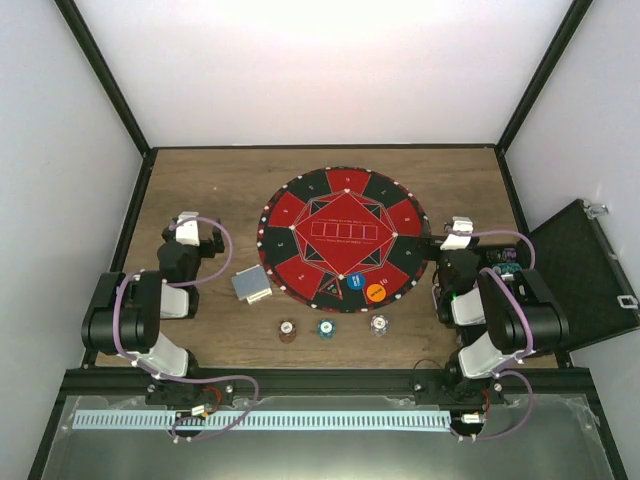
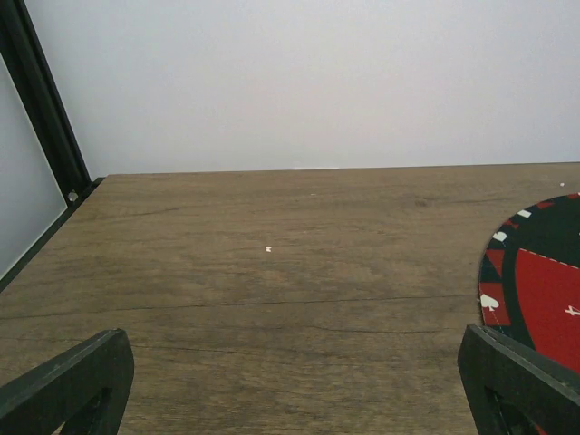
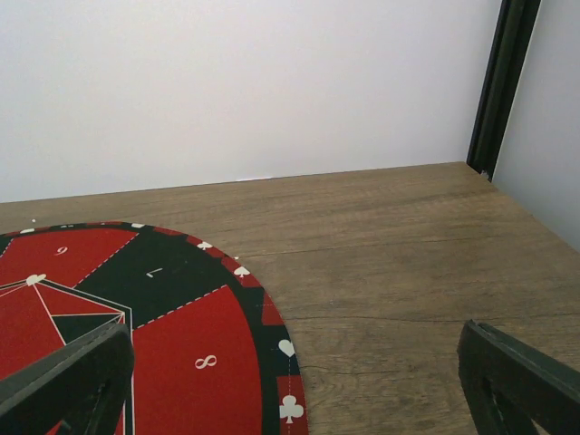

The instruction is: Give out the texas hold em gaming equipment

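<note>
A grey-blue stack of playing cards (image 1: 251,285) lies on the wood left of the round red-and-black mat (image 1: 342,238). A brown chip (image 1: 288,328), a teal chip (image 1: 325,326) and a white chip (image 1: 378,323) sit in a row in front of the mat. A blue chip (image 1: 354,282) and an orange disc (image 1: 375,293) rest on the mat's near edge. My left gripper (image 1: 190,222) is open over bare wood at the left, its fingertips (image 2: 86,381) wide apart. My right gripper (image 1: 456,230) is open beside the mat's right rim (image 3: 288,362), nothing between its fingers (image 3: 521,381).
An open black case (image 1: 585,275) lies off the table's right edge. Black frame posts (image 2: 45,118) stand at the back corners, with white walls around. A clear cover and a white slotted strip (image 1: 260,420) run along the near edge.
</note>
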Tool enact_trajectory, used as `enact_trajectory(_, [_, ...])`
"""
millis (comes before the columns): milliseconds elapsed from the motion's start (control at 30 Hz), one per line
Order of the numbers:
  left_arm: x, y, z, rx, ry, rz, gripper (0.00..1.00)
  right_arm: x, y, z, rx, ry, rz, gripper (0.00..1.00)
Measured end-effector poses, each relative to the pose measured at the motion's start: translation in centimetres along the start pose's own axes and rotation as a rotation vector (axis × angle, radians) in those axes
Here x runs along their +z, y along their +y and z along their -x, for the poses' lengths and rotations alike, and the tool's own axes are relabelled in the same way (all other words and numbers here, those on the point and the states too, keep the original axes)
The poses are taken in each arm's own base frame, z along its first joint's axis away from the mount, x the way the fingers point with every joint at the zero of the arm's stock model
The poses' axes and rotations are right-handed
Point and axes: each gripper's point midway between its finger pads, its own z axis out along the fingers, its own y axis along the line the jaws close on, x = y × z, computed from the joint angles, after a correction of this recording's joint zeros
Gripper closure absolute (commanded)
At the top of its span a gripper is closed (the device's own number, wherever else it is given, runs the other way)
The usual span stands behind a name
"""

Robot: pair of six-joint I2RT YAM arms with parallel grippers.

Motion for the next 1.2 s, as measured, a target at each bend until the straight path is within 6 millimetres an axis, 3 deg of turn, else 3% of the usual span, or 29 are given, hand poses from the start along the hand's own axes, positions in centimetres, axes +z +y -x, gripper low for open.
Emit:
enact_trajectory(500, [0.0,0.0,-0.1,-0.003,0.009,-0.002,0.00,-0.1,-0.5,0.1,0.012,0.000,-0.020,0.00])
enact_trajectory(567, [0.5,0.0,-0.2,-0.006,0.049,-0.010,0.00,-0.3,-0.6,0.6,0.014,-0.015,-0.022,0.00])
enact_trajectory(633, [2.0,0.0,1.3,-0.005,0.075,-0.022,0.00,-0.4,-0.9,1.1,0.027,-0.020,-0.043,0.00])
enact_trajectory(733, [4.7,0.3,6.3,0.017,0.062,-0.036,0.00,0.8,-2.1,2.9,0.080,0.006,-0.127,0.00])
enact_trajectory(833, [5.5,0.4,10.5,0.025,0.054,-0.069,0.00,3.8,-2.4,8.0,0.114,0.002,-0.172,0.00])
enact_trajectory(900, [5.2,0.9,12.0,0.022,0.075,-0.089,0.00,5.2,-2.2,11.8,0.155,-0.028,-0.180,0.00])
enact_trajectory(967, [4.6,1.4,12.4,0.004,0.121,-0.111,0.00,5.6,-2.2,14.4,0.243,-0.040,-0.187,0.00])
enact_trajectory(1100, [3.0,2.5,12.2,-0.044,0.206,-0.141,0.00,5.1,-0.8,15.1,0.345,0.031,-0.056,0.01])
enact_trajectory(1200, [1.4,2.9,11.9,-0.074,0.259,-0.161,0.00,5.1,2.5,13.5,0.336,0.164,0.027,0.05])
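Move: Behind and to the right of the left hand lies the card deck, about 13 cm back, 14 cm right and 12 cm below; the mat's centre is level with this hand, some 38 cm right. From the right hand, the deck lies about 11 cm back and 50 cm left, the clear chip stack about 22 cm back and 18 cm left, and the open case's tray about 13 cm back and 11 cm right. Rising empty and wide open from low over the table, both hands lift away from the mat and card deck. The left climbs about 12 cm, first reaching forward, then easing back and left while tipping down. The right climbs some 14 cm and reaches 6 cm forward, drifts slightly right, rolls its left side up 20 degrees, then swings back left, sinking a little. ##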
